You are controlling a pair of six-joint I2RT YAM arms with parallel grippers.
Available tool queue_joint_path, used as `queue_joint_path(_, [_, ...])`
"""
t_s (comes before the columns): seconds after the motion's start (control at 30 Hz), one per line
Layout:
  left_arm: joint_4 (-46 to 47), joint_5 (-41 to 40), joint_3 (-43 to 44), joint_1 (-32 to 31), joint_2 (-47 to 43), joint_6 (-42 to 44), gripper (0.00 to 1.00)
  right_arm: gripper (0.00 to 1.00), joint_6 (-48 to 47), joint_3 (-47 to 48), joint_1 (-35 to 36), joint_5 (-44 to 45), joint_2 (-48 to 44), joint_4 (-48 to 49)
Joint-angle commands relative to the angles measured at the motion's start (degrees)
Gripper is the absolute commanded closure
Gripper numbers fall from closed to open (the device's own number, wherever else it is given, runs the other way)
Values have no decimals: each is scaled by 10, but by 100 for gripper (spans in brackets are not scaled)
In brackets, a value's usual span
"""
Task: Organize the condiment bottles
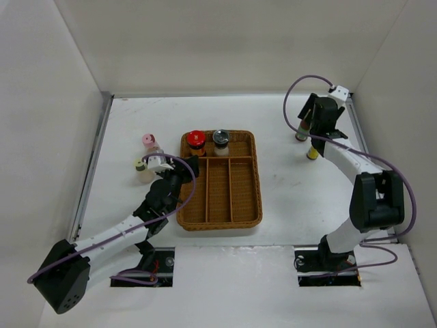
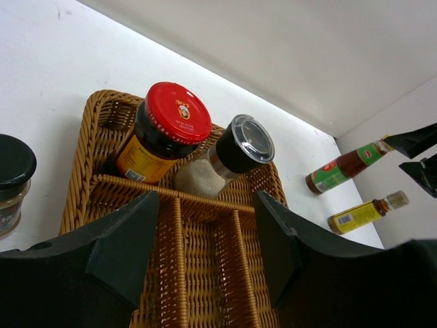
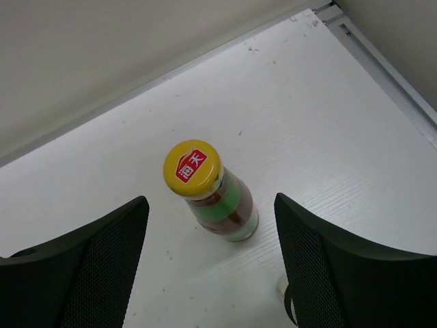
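In the wicker tray's [image 1: 220, 217] far compartment stand a red-lidded dark jar [image 1: 196, 140] [image 2: 169, 130] and a dark-capped jar of white grains [image 1: 220, 141] [image 2: 235, 154]. Left of the tray stand a pink-lidded jar [image 1: 148, 141] and a pale-green-lidded jar [image 1: 141, 166]. My left gripper [image 1: 174, 169] [image 2: 208, 205] hangs open and empty over the tray's left side. At the far right, a yellow-capped dark bottle [image 3: 213, 195] [image 1: 301, 131] stands upright between the spread fingers of my open right gripper [image 1: 315, 123] [image 3: 210, 200], untouched. A small yellow bottle [image 1: 312, 153] [image 2: 365, 213] stands beside it.
The tray's [image 2: 95, 113] three long near compartments hold nothing. A dark-lidded jar [image 2: 10, 178] shows at the left edge of the left wrist view. White walls close in the table on three sides; a metal rail [image 3: 382, 65] runs along the right edge.
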Motion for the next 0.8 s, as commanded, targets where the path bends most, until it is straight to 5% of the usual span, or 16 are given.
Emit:
queue_joint_path(0.0, [30,6,6,0,3,-8,43,21,-20,43,-3,-8,14,3])
queue_joint_path(0.57, [39,9,9,2,29,-13,43,43,-80,106,0,15,82,-7])
queue_joint_path(0.77, [42,9,9,2,34,-14,43,58,-84,114,0,24,89,-8])
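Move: The yellow-capped sauce bottle stands upright just ahead of the right hand, about 4 cm farther out and level with it sideways, its middle some 7 cm lower. The yellow-labelled bottle is about 5 cm to its right and 6 cm nearer the base. The black-lidded jar in the tray is roughly 30 cm left of the right hand and 2 cm back. From the left hand the sauce bottle lies about 22 cm ahead and 43 cm right. Ease the right gripper forward about 3 cm, sinking barely 1 cm, until the sauce bottle's yellow cap and neck sit between the fingertips. Let the wrist roll some 5 to 10 degrees, left side down, and draw the wide fingers in to a bit under half open, right up to both sides of the bottle's top. ##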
